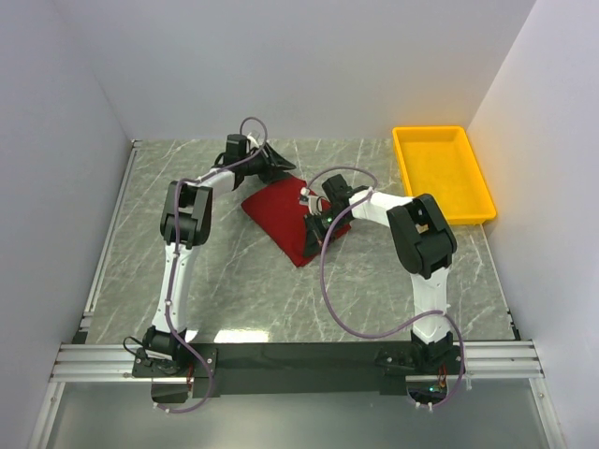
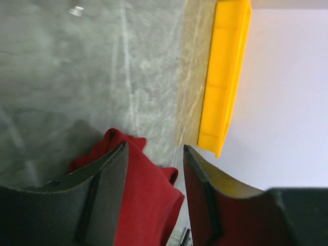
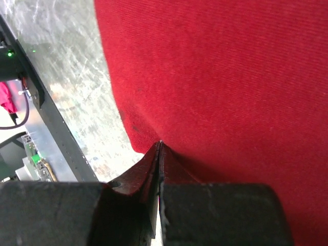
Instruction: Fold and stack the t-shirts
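The dark red t-shirt (image 1: pixel 281 210) lies folded into a slanted rectangle in the middle of the marble table. My left gripper (image 1: pixel 273 166) is over its far corner. In the left wrist view its jaws (image 2: pixel 154 146) stand apart, with a bunched red corner (image 2: pixel 148 195) lying between and below them. My right gripper (image 1: pixel 314 238) is at the shirt's right edge. In the right wrist view its fingers (image 3: pixel 160 143) are pressed together, their tips meeting the cloth's edge (image 3: pixel 220 72), which fills most of that view.
A yellow plastic tray (image 1: pixel 404 166) stands at the back right, also seen beyond the left fingers (image 2: pixel 225 77). White walls close in the table on three sides. A metal rail (image 1: pixel 299 360) runs along the near edge by the arm bases.
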Controlling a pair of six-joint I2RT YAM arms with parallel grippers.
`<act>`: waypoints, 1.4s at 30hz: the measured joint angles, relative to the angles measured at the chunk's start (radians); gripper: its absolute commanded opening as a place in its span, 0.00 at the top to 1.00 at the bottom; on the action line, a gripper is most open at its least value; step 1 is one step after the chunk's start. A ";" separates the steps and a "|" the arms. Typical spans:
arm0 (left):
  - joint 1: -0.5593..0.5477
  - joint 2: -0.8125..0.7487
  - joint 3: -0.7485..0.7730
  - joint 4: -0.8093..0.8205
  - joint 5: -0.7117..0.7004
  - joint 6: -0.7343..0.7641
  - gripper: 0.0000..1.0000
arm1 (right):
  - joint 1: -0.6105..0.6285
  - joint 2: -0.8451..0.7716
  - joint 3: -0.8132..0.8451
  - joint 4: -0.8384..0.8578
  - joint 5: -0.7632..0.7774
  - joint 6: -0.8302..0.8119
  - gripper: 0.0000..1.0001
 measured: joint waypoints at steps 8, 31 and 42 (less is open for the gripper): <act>0.021 0.033 0.043 -0.006 -0.002 -0.014 0.48 | 0.000 0.005 0.000 -0.002 0.011 0.002 0.97; 0.138 -0.839 -0.455 -0.204 -0.387 0.431 0.21 | -0.208 -0.305 0.055 -0.156 0.100 -0.304 0.93; 0.143 -1.082 -0.895 -0.072 -0.261 0.406 0.23 | -0.201 -0.111 0.092 -0.143 0.083 -0.261 0.93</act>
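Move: The folded red t-shirt's right-hand corner, which the right gripper makes for, lies about 9 cm ahead of that hand and 10 cm to its right, about level with the fingertips. The shirt's middle is some 12 cm ahead and 4 cm left; the yellow bin's middle is roughly 26 cm ahead and 34 cm right. From the left gripper at the far edge, the shirt's middle lies about 16 cm back, 2 cm right and 3 cm lower. Slide the half-open left gripper about 5 cm forward past the shirt's far edge, then sweep it up and back in an arc to the shirt's left, opening wider, and start sinking. Hold the shut right fingertips on the cloth by the near corner for half a second, then lift them off and hop right and forward, cresting some 12 cm up before lowering towards the right-hand corner. ##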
